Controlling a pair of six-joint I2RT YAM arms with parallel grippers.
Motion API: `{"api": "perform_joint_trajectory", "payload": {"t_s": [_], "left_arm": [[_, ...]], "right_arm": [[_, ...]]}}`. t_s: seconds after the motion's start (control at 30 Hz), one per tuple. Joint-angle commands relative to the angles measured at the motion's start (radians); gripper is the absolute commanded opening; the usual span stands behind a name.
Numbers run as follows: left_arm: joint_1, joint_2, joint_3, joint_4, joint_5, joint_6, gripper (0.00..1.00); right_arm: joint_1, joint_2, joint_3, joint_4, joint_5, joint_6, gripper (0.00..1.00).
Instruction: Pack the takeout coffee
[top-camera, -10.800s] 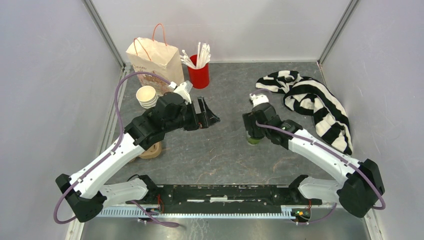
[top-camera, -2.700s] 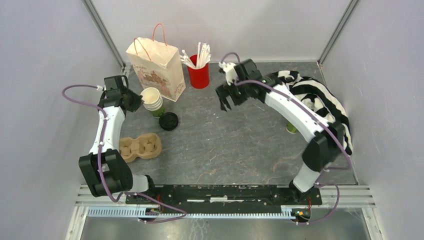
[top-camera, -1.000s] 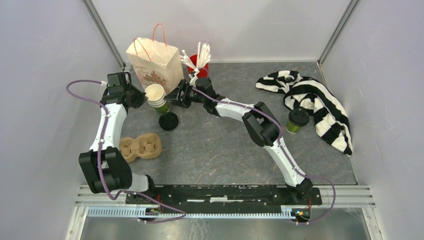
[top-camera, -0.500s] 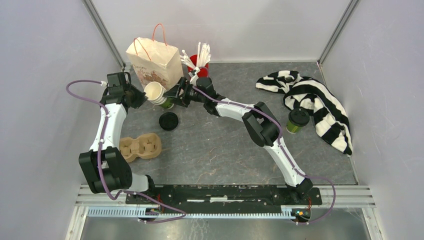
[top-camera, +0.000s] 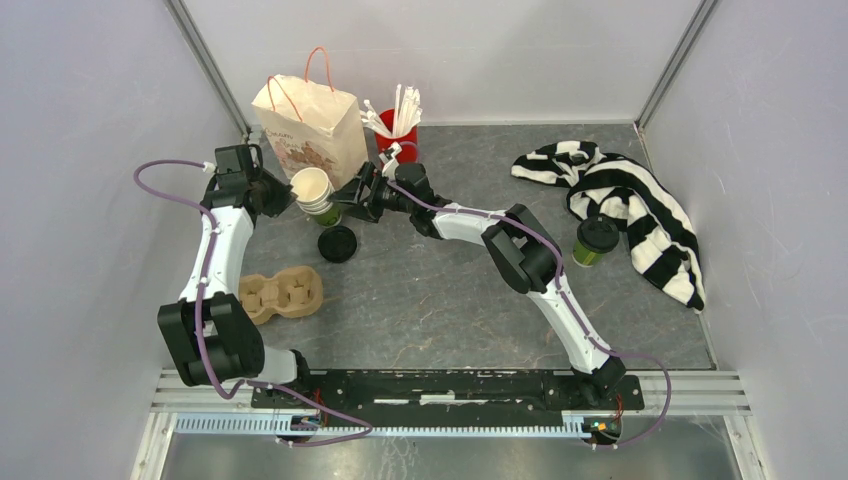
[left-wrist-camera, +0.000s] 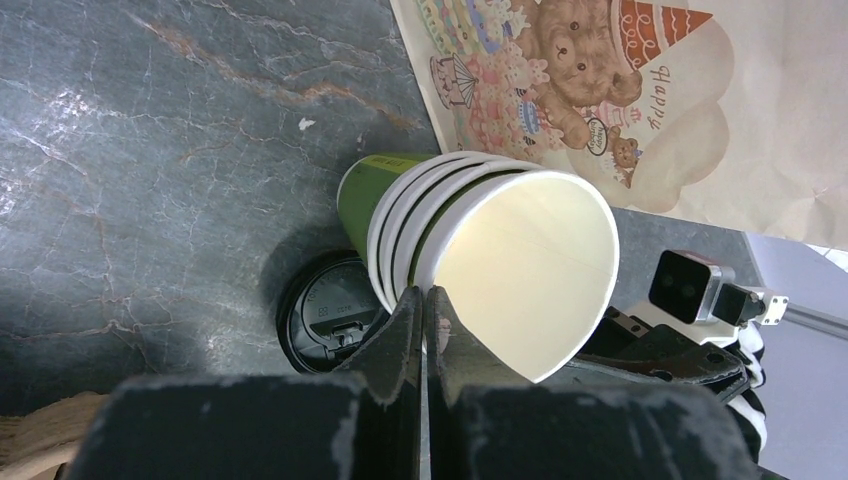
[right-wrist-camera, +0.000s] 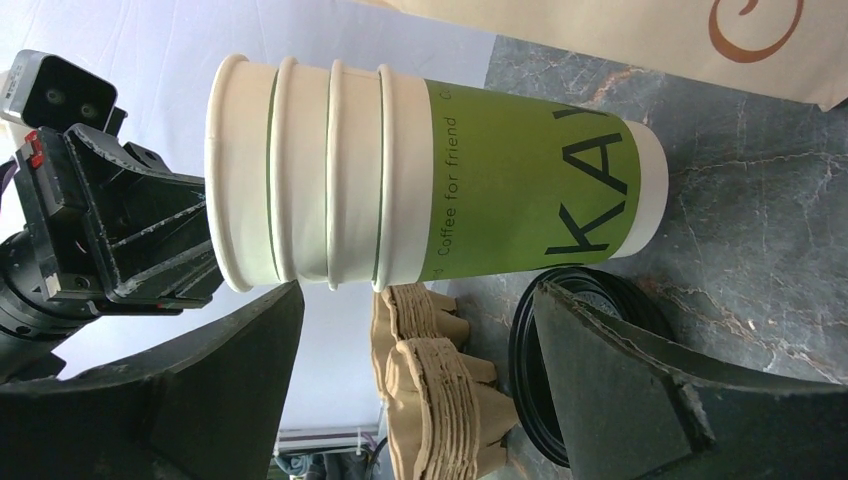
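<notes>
One takeout coffee (top-camera: 597, 240), a green cup with a black lid, stands at the right against the striped cloth, far from both grippers. My left gripper (top-camera: 287, 194) (left-wrist-camera: 425, 298) is shut on the rim of the top cup of the lidless green cup stack (top-camera: 314, 192) (left-wrist-camera: 480, 250) (right-wrist-camera: 430, 210), in front of the bag. My right gripper (top-camera: 350, 199) (right-wrist-camera: 418, 292) is open, its fingers (right-wrist-camera: 620, 370) apart and pointing at the stack without touching it. A loose black lid (top-camera: 338, 243) (left-wrist-camera: 322, 315) (right-wrist-camera: 522, 362) lies on the table just beside the stack.
A paper bag (top-camera: 310, 122) (left-wrist-camera: 600, 100) stands behind the stack, with a red cup of white sticks (top-camera: 398, 150) to its right. A brown pulp cup carrier (top-camera: 282, 295) (right-wrist-camera: 440, 390) lies near the left arm. A black-and-white striped cloth (top-camera: 630, 205) covers the back right.
The right gripper's jaws have spread wider beside the cup stack. The stack, tipped over half a second ago, stands straighter again. The left gripper keeps its hold on the rim.
</notes>
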Motion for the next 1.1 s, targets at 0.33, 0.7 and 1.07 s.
{"api": "perform_joint_trajectory", "payload": {"t_s": [0.33, 0.7, 1.07], "left_arm": [[0.002, -0.015, 0.007, 0.043, 0.023, -0.016, 0.02], [0.002, -0.03, 0.072, 0.001, -0.001, 0.007, 0.02], [0.002, -0.082, 0.266, -0.14, -0.065, 0.04, 0.02]], "right_arm": [[0.006, 0.014, 0.095, 0.07, -0.002, 0.033, 0.91], [0.012, 0.008, 0.096, -0.005, -0.012, -0.013, 0.89], [-0.013, -0.096, 0.089, -0.169, -0.066, -0.111, 0.91]]}}
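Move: The left fingers already grip the near-left rim of the top paper cup, whose middle is about 5 cm right, 1 ahead and 4 below. The cup stack's middle is roughly 6 cm right, 1 ahead and 7 below that hand; the paper bag is 11 ahead and 4 right, and the black lids 4 back, 6 right and 14 below. From the open right hand, the stack is some 6 cm left, 2 ahead and slightly below. Left hand keeps pinching the top cup's rim, lifting about 7 cm; open right rises 2.5 cm, sinks back. ##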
